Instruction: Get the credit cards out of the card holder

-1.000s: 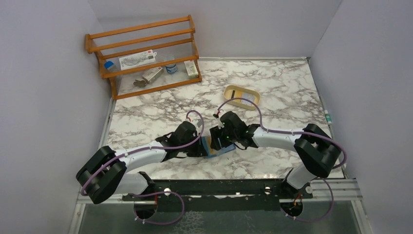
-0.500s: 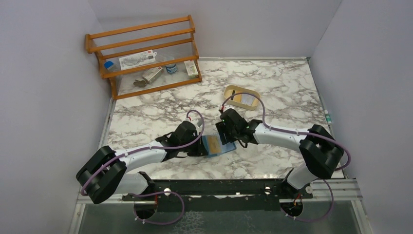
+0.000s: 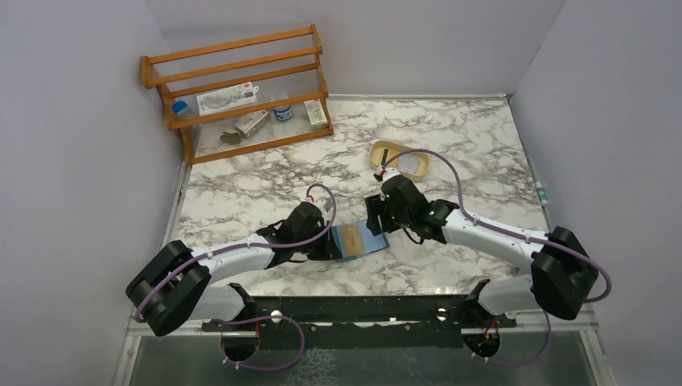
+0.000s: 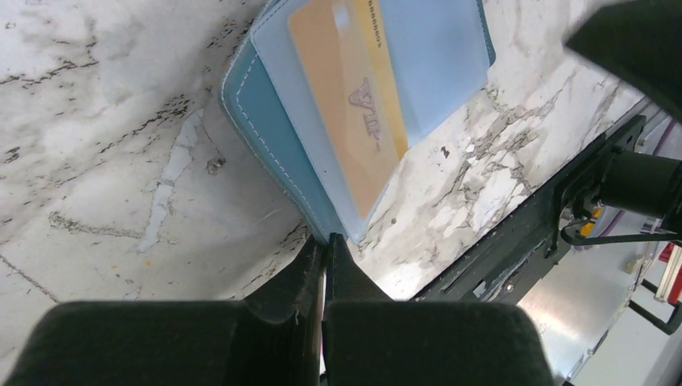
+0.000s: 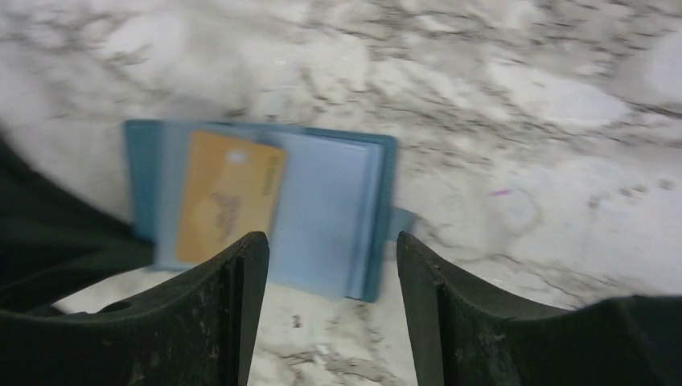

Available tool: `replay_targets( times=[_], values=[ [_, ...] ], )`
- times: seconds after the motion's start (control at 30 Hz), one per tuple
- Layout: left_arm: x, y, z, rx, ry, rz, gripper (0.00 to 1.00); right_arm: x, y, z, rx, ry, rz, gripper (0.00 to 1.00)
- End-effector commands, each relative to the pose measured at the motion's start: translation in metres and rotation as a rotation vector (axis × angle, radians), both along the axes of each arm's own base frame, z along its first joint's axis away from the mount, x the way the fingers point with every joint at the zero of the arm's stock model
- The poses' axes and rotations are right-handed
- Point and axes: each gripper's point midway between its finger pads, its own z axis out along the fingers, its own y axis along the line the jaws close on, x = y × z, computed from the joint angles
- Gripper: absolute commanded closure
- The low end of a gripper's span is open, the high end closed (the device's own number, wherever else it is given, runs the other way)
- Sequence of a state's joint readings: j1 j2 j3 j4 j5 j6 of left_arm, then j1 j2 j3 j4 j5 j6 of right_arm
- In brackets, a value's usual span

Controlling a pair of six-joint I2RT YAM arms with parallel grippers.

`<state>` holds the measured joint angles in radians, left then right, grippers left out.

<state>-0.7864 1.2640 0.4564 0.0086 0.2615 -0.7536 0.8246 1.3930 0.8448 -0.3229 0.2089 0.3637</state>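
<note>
The teal-blue card holder (image 3: 359, 240) lies open on the marble between both arms, its snap tab (image 5: 402, 219) pointing right. An orange-yellow card (image 4: 347, 104) sits under a clear sleeve inside it, with pale blue leaves (image 5: 322, 205) beside it; whether those are credit cards I cannot tell. My left gripper (image 4: 326, 240) is shut, its tips pinching the holder's near edge (image 3: 334, 245). Just above the holder's right side hovers my right gripper (image 5: 330, 245), open with nothing between its fingers (image 3: 375, 226). A pale card (image 3: 412, 165) lies in the tan tray.
The tan rounded tray (image 3: 380, 149) stands behind the right gripper. A wooden rack (image 3: 241, 88) with small items fills the back left corner. A black rail (image 3: 362, 310) runs along the near table edge. Grey walls close in both sides.
My right gripper has drawn back to the right and up off the card holder, uncovering its open inside. The left arm has stayed put, still pinching the edge.
</note>
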Motion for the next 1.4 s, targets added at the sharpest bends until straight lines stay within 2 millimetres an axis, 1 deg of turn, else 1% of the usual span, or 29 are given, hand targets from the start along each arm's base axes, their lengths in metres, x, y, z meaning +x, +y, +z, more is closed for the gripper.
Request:
replay_targets(
  times=[0.0,0.1,0.17,0.27,0.33,0.4,0.7,0.8,0.9,1.17,1.37],
  values=[
    [0.000,0.002,-0.006,-0.005,-0.018,-0.008,1.00,-0.044,0.070,0.026,0.382,0.096,0.315,0.35],
    [0.000,0.001,-0.011,-0.001,-0.012,-0.009,1.00,-0.061,0.083,0.015,0.466,0.187,0.365,0.35],
    [0.000,0.001,-0.014,0.001,-0.008,-0.009,1.00,-0.064,0.085,0.003,0.477,0.224,0.346,0.35],
    [0.002,0.001,-0.018,0.009,-0.010,-0.002,1.00,-0.064,0.083,-0.019,0.446,0.276,0.302,0.35],
    [0.004,0.002,-0.021,0.019,-0.010,0.003,1.00,-0.063,0.079,-0.031,0.416,0.296,0.266,0.35],
    [0.005,0.003,-0.023,0.026,-0.009,0.007,1.00,-0.060,0.074,-0.040,0.390,0.300,0.228,0.35],
    [0.000,0.007,-0.041,0.057,0.036,0.025,1.00,-0.048,0.051,-0.058,0.273,0.278,0.099,0.35],
    [0.000,0.008,-0.044,0.065,0.038,0.027,1.00,-0.050,0.040,-0.067,0.231,0.290,0.054,0.35],
    [-0.001,0.010,-0.046,0.070,0.039,0.026,1.00,-0.054,0.039,-0.073,0.249,0.308,0.042,0.35],
    [-0.002,0.009,-0.049,0.067,0.045,0.023,1.00,-0.075,0.069,-0.071,0.476,0.376,0.134,0.35],
    [-0.001,0.009,-0.049,0.064,0.038,0.021,1.00,-0.086,0.079,-0.063,0.562,0.405,0.188,0.35]
  ],
)
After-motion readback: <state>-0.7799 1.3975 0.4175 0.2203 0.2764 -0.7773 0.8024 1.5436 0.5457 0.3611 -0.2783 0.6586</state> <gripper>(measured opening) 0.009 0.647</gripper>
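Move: The gold card, still in the holder's left pocket, lies about 5 cm back, 6 cm left and 6 cm below the right hand. The holder's empty right half is some 5 cm back, straight below it sideways; the cream tray is about 17 cm ahead and 8 cm right. From the left hand, pinching the holder's near-left corner, the card is about 4 cm ahead and 5 cm right. Right hand sweeps about 7 cm left, back and down, open fingers astride the card; left lowers its pinched corner. ##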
